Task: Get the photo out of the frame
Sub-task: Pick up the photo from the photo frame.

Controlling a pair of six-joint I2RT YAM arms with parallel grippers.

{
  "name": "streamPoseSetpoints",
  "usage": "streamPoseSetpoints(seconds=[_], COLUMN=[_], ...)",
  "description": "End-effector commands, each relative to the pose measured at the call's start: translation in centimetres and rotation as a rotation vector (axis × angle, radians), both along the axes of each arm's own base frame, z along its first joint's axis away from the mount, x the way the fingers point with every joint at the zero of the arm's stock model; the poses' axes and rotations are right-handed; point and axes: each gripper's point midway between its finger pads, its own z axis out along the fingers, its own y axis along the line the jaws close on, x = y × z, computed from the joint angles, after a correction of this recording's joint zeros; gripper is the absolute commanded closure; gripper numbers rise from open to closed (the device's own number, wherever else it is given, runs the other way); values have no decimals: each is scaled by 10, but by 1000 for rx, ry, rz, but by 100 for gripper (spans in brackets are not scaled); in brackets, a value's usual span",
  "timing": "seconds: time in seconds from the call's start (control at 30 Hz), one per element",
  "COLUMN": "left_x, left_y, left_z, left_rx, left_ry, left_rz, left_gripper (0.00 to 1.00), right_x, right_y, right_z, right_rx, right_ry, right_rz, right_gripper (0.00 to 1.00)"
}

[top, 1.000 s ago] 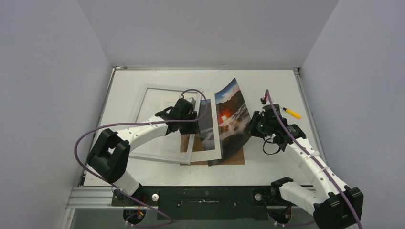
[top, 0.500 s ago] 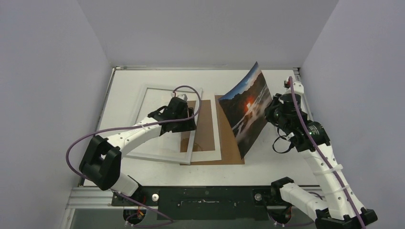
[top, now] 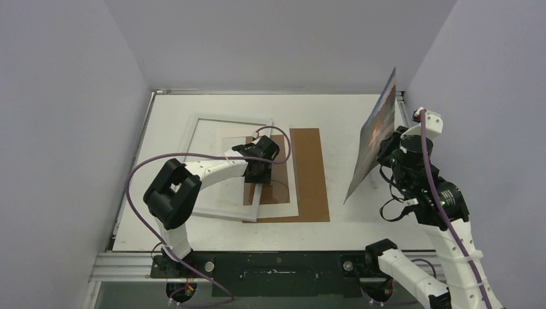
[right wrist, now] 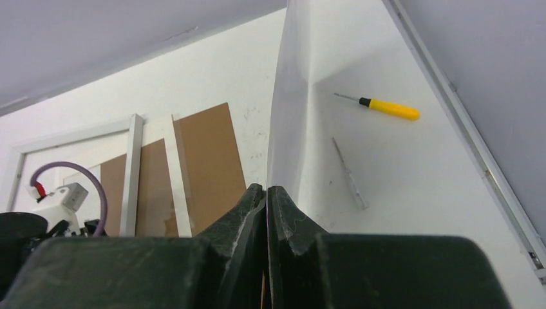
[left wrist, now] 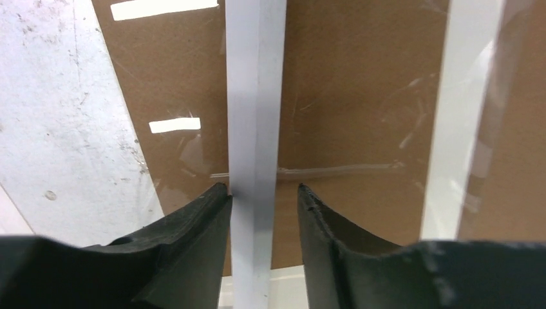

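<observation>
The photo [top: 375, 132] stands on edge in the air at the far right, clear of the table. My right gripper [top: 385, 150] is shut on its right edge. In the right wrist view its white back [right wrist: 291, 109] rises from the closed right gripper [right wrist: 266, 188]. The white frame [top: 195, 138] lies flat at left centre. My left gripper [top: 260, 171] is low over its right rail. In the left wrist view the left gripper [left wrist: 261, 190] is open astride that white rail [left wrist: 255, 96]; the left fingertip touches it and the right one stands apart.
A brown backing board [top: 310, 172] lies flat right of the frame, with a white bordered sheet [top: 291, 183] and a clear pane [left wrist: 360, 129] over part of it. A yellow-handled screwdriver [right wrist: 389, 108] and a thin metal tool [right wrist: 348, 175] lie near the table's right edge.
The right arm has swung the photo up and to the right, from over the brown board to the table's right edge. The left arm has folded inward, its gripper still at the frame's right rail.
</observation>
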Motion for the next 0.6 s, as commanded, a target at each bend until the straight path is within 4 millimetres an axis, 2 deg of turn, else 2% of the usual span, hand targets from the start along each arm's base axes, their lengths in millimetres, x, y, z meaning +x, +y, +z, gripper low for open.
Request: streamPoseSetpoints(seconds=[0.0, 0.2, 0.3, 0.43, 0.57], left_x=[8, 7, 4, 4, 8], left_y=[0, -7, -15, -36, -65], left_z=[4, -3, -6, 9, 29], left_rx=[46, 60, 54, 6, -87], left_ry=[-3, 30, 45, 25, -8], left_rz=[11, 6, -7, -26, -52], left_gripper=[65, 66, 72, 87, 91], right_x=[-4, -2, -1, -1, -2], right_y=[-16, -12, -6, -4, -3], right_z=[39, 32, 28, 22, 20], right_rx=[-7, -6, 11, 21, 21], right_ry=[-120, -107, -105, -98, -97], right_rz=[-63, -44, -16, -7, -2], right_gripper=[95, 95, 95, 95, 95])
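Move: The frame's right side bar runs between the left fingers about 2 cm below them, its middle some 5 cm farther out. From that hand, the brown backing board's middle lies about 8 cm right and 4 cm ahead, the mat's right strip 11 cm right and 4 cm ahead. The right hand already holds the photo aloft, its middle roughly 8 cm ahead and 2 cm left; the screwdriver lies about 14 cm ahead, 8 cm right and 31 cm below that hand. The left fingers close around the frame's right bar from about half to a quarter open, ending in a pinch as the hand sinks about 1 cm and tilts slightly; then it draws the bar roughly 2 cm right, rising a touch. The right hand keeps its pinch on the photo, rising 2 cm and easing back half of that. ##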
